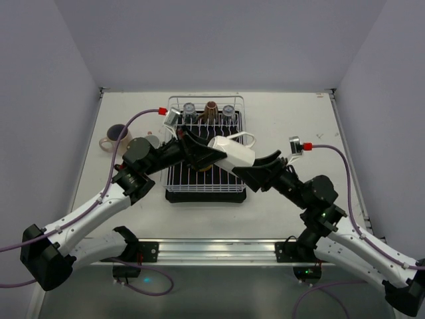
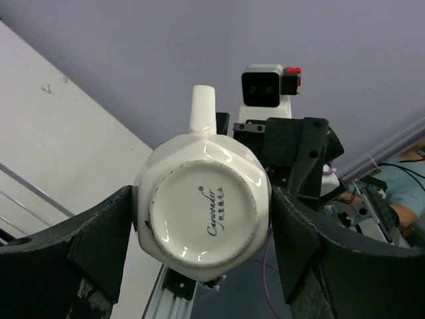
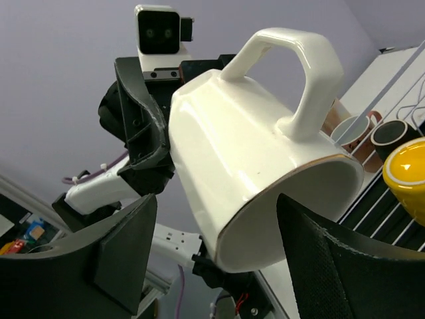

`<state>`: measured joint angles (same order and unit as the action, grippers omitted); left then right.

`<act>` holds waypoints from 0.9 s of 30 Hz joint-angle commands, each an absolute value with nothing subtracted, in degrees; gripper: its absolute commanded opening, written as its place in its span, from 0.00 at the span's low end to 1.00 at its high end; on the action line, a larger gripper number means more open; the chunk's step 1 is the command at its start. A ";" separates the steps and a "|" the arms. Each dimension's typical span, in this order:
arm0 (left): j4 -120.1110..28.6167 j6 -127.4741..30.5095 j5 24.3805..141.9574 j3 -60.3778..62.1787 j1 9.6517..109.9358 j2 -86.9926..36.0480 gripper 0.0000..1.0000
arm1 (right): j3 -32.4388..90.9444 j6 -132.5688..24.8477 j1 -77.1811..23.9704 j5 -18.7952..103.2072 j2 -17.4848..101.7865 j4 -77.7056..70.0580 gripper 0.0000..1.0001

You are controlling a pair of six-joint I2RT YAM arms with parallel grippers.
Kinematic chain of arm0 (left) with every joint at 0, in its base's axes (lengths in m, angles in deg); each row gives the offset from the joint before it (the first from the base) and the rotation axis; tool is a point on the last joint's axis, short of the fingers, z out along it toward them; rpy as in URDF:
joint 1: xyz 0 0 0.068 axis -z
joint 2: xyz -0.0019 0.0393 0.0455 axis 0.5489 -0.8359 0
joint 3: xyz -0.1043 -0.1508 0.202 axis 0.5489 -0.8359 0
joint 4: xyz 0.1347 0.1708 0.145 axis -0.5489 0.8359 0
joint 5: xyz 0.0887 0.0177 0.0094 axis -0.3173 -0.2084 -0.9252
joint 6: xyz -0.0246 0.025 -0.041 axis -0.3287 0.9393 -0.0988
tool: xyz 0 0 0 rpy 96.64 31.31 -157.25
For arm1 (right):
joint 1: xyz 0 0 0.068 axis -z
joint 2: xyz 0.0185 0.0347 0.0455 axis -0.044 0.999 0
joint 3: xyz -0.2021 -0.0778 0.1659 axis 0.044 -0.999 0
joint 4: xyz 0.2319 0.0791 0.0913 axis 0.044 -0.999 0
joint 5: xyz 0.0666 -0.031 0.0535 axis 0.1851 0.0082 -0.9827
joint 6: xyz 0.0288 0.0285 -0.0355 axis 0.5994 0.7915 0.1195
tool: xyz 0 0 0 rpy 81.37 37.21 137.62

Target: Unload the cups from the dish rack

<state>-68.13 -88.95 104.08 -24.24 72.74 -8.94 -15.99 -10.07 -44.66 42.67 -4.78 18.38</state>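
Note:
A white mug [image 1: 232,154] hangs on its side above the dish rack [image 1: 206,185]. My left gripper [image 1: 214,151] is shut on its base end; in the left wrist view both fingers press the sides of the mug [image 2: 202,212], base towards the camera. My right gripper [image 1: 251,163] stands open around the rim end. In the right wrist view the mug [image 3: 246,159] has its handle up, and the left finger [image 3: 129,242] is apart from its wall. Two clear glasses [image 1: 189,109] and a brown cup [image 1: 210,111] stand at the rack's far end. A yellow cup [image 3: 406,176] sits in the rack.
A dark-lined mug [image 1: 114,136] stands on the table left of the rack, with a pale cup [image 1: 153,141] beside it. One of the two clear glasses sits at the rack's far left corner. In the right wrist view a dark cup [image 3: 392,133] and a pinkish mug [image 3: 352,129] lie beyond the white mug.

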 commanded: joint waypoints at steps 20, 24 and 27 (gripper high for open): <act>-50.78 -69.19 98.30 -16.00 73.02 4.22 1.00 | -17.21 -6.53 -44.41 31.66 -3.86 40.28 0.00; -45.32 -65.04 94.51 -13.88 73.11 6.07 1.00 | -14.83 -6.97 -44.32 30.51 -3.16 36.94 0.00; -38.30 -61.35 90.65 -11.33 73.02 6.69 1.00 | -11.50 -10.48 -44.32 32.96 -4.38 27.15 0.00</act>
<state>-48.27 -69.11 96.47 -13.91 73.33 7.21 -18.02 -7.38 -44.55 29.92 -2.24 29.09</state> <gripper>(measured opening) 0.997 0.176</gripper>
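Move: The white mug is already in the left hand, gripped near its base, its middle about 4 cm to the right and 1 cm back. From the open right hand, that mug's middle is some 4 cm left, 2 cm ahead and 1 cm up, its mouth facing the fingertips. The yellow cup in the rack is roughly 15 cm ahead of the right hand, 14 cm left and 19 cm down; the dark cup is about 7 cm left of the yellow one and 3 cm farther out. Leftwards about 2 cm, the right hand brings its closing fingers over the mug's rim and pinches the wall, one finger inside, then draws back about 4 cm, first rising, then sinking, and keeps its grip. The left hand, drifting back with the mug, opens wide after that pinch, lets go of the base and withdraws up and left, rolling some 20 degrees. ##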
